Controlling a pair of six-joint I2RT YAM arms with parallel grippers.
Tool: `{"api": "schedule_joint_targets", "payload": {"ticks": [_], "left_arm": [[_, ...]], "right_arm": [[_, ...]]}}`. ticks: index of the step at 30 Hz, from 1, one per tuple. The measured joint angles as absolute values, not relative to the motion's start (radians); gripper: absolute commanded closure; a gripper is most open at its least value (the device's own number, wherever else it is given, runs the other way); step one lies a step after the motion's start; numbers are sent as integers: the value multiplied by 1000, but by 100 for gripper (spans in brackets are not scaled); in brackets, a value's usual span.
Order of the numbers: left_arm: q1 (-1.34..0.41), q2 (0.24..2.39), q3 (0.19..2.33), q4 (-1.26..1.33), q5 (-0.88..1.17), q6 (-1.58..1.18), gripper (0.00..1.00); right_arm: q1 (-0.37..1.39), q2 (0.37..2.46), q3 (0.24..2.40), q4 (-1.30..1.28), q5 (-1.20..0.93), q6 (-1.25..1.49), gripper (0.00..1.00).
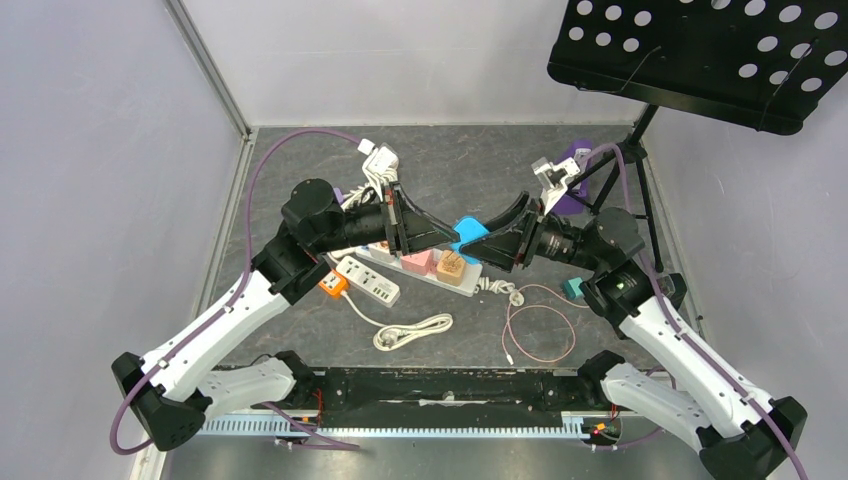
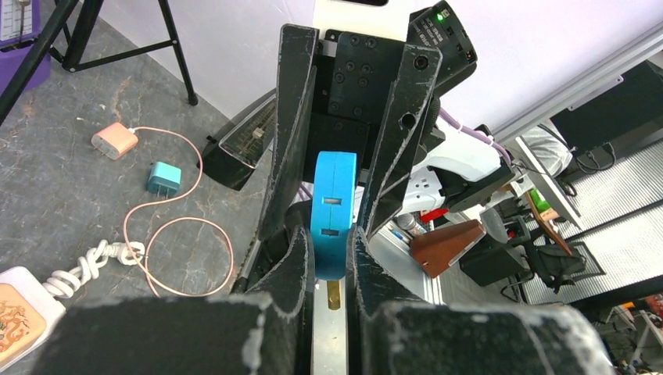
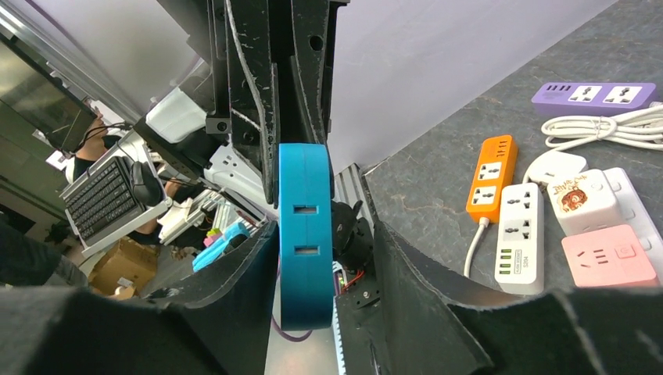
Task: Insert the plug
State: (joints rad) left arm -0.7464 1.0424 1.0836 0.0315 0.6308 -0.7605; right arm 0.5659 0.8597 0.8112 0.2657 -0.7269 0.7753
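Note:
A blue plug block (image 1: 467, 232) hangs above the table between my two grippers, which meet tip to tip. My left gripper (image 1: 452, 238) is shut on it; in the left wrist view both fingers (image 2: 295, 258) press the blue plug (image 2: 332, 211) and a brass prong shows below it. My right gripper (image 1: 476, 246) is open around the same plug (image 3: 305, 234); its left finger touches the plug and its right finger (image 3: 406, 266) stands apart. A long white power strip (image 1: 478, 284) carrying pink and tan adapters lies under the grippers.
A short white strip (image 1: 367, 280) and an orange strip (image 1: 334, 285) lie left of centre, with a coiled white cord (image 1: 412, 331). A teal charger (image 1: 573, 288) and a pink cable loop (image 1: 540, 330) lie on the right. A purple strip (image 3: 594, 95) and a music stand (image 1: 700, 50) are behind.

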Motion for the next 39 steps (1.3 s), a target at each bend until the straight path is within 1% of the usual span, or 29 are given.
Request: {"api": "schedule_joint_targets", "payload": {"ticks": [4, 6, 12, 13, 14, 15, 16, 17, 18, 19, 20, 21, 24, 27, 33, 35, 39], "left_arm": [[-746, 1042, 1084, 31, 628, -760, 98], [-746, 1042, 1084, 31, 625, -760, 98], [-746, 1042, 1083, 23, 604, -748, 98], [-746, 1042, 1083, 24, 604, -742, 98], [-746, 1042, 1083, 25, 606, -737, 98], [-745, 1042, 1083, 27, 607, -736, 98], [-746, 1042, 1083, 28, 607, -735, 98], [-746, 1042, 1083, 28, 607, -734, 88], [-746, 1042, 1083, 28, 607, -732, 74], [-746, 1042, 1083, 27, 607, -727, 59], [-746, 1041, 1083, 22, 603, -719, 50], [-746, 1040, 1085, 12, 596, -710, 43], [-747, 1030, 1102, -85, 525, -678, 32], [-748, 1000, 1127, -221, 382, -632, 28], [-748, 912, 1184, -498, -51, -531, 27], [-748, 888, 1185, -565, -172, -500, 27], [-748, 860, 1161, -636, -325, -464, 27]], "right_arm": [[583, 869, 811, 268, -724, 766, 54], [591, 873, 811, 268, -721, 765, 59], [600, 877, 811, 274, -714, 770, 84], [600, 877, 811, 275, -714, 772, 88], [600, 877, 811, 275, -715, 779, 97], [601, 876, 811, 276, -715, 783, 100], [601, 875, 811, 275, -715, 788, 100], [601, 874, 811, 275, -714, 788, 100], [602, 873, 811, 275, -712, 788, 100], [603, 873, 811, 275, -710, 787, 100], [604, 873, 811, 274, -709, 783, 100], [605, 874, 811, 271, -703, 771, 100], [604, 881, 811, 251, -663, 723, 100], [607, 900, 811, 216, -619, 653, 100], [656, 984, 811, 179, -514, 471, 100], [689, 1042, 812, 173, -469, 393, 100], [742, 1189, 830, 141, -396, 238, 100]]}}
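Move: Between the two grippers, the blue plug sits about 2 cm right of the left hand point, already pinched by the left fingers, and about 2 cm left of the right hand point, inside its still-open fingers. From the right hand, the pink plug on the power strip lies some 9 cm ahead, 10 cm left and 28 cm below; the wooden plug about 7 cm ahead and 4 cm left, at that same depth. Edging about 1 cm left, the right hand closes on the blue plug and takes hold; only then do the left fingers open wide and withdraw about 15 cm left, with some forward and down, swinging roughly 50 degrees counter-clockwise. The right hand carries the plug down about 13 cm, forward and left towards the power strip, its fingertips dipping some 25 degrees. ##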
